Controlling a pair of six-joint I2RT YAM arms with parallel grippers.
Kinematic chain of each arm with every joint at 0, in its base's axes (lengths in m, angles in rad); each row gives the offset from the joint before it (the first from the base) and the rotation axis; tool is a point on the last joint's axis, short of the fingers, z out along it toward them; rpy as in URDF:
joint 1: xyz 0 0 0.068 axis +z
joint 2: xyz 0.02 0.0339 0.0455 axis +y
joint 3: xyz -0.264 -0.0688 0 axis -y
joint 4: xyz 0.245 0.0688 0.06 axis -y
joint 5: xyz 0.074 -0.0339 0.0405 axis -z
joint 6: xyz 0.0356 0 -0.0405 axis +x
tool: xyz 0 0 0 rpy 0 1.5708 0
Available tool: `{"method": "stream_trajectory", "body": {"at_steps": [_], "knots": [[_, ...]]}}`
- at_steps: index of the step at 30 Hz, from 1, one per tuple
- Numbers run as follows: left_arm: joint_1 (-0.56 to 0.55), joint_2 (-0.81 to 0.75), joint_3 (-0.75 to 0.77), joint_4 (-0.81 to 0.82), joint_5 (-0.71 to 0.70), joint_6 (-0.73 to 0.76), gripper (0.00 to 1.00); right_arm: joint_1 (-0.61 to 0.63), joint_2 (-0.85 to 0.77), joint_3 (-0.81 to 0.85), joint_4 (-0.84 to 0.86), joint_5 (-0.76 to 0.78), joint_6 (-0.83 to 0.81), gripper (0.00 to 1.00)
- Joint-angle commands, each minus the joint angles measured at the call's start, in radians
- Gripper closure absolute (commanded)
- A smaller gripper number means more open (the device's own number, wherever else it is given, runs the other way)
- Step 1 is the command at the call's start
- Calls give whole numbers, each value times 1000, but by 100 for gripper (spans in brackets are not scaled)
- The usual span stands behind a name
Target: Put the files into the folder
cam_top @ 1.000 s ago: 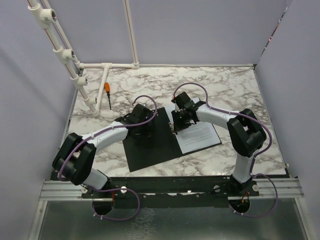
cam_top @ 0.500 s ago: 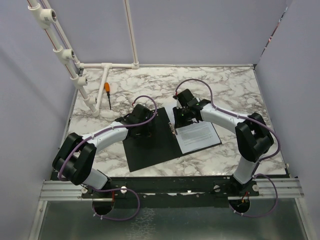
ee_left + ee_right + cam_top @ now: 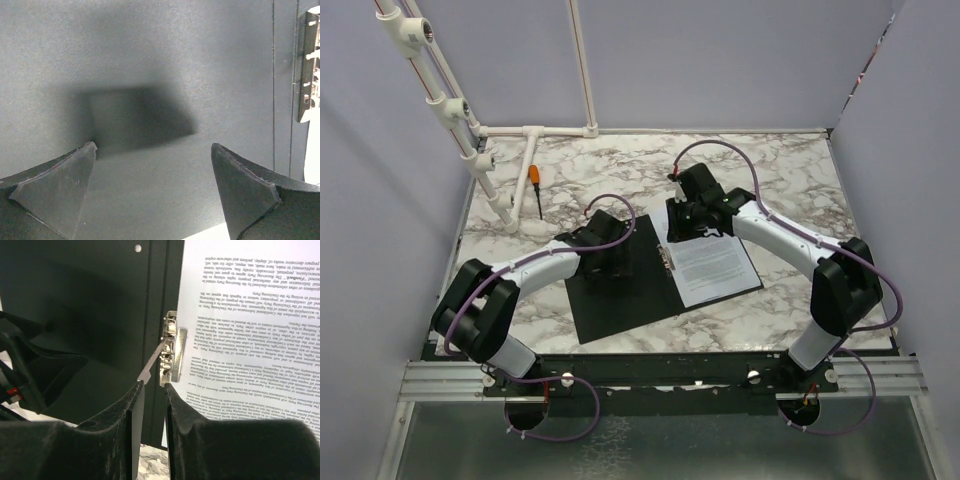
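Observation:
The folder [image 3: 620, 295] lies open on the marble table, black inside up. The files [image 3: 718, 268], white sheets of small black text, rest on its right half, their left edge under the metal clip [image 3: 668, 258] along the spine. My left gripper [image 3: 610, 262] is open and low over the left flap [image 3: 175, 60], its fingers wide apart with nothing between them. My right gripper [image 3: 682, 232] hovers above the clip on the spine. In the right wrist view its jaws [image 3: 152, 385] stand a narrow gap apart, empty, just short of the clip [image 3: 171, 355] and its raised lever [image 3: 152, 362].
An orange-handled screwdriver [image 3: 535, 185] lies at the back left beside a white pipe frame [image 3: 480, 160]. Purple walls enclose the table [image 3: 790, 180] on three sides. The left gripper's body shows at the left of the right wrist view [image 3: 35, 370].
My right gripper has lifted straight up above the clip, its elbow swinging right. The left arm has barely moved.

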Motion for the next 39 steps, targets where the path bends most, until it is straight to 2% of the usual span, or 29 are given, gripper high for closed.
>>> {"method": "stream_trajectory", "body": {"at_steps": [1, 8, 16, 39], "knots": [[-21, 12, 43, -87, -67, 13, 1, 31, -10, 43, -45, -3, 11, 73], [-69, 2, 63, -184, -164, -12, 1, 67, 29, 83, -75, 25, 9, 73], [-101, -49, 2, -222, -225, -89, 1, 87, 81, 102, -89, 34, 20, 73], [-165, -11, -75, -223, -256, -156, 1, 123, 167, 132, -136, 129, 13, 74]]}}
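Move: Some 3 cm to the left of the right hand, 1 cm back and about 7 cm below stands the raised lever; the clip that carries it lies 2 cm left, level and 9 cm down, with the files' middle about 8 cm right, 1 cm farther out. From the left hand, the folder cover's near-left corner is some 12 cm back and 7 cm left, the lever about 4 cm ahead and 11 cm right. Swinging left about 3 cm with a slight rise, the right hand then sinks some 4 cm and eases back 2 cm, coming in close over the raised lever with its narrow finger gap unchanged. The left hand, wide open, shifts about 5 cm back and 3 cm left over the cover, rolling some 15 degrees so both fingertips end up resting on it. ##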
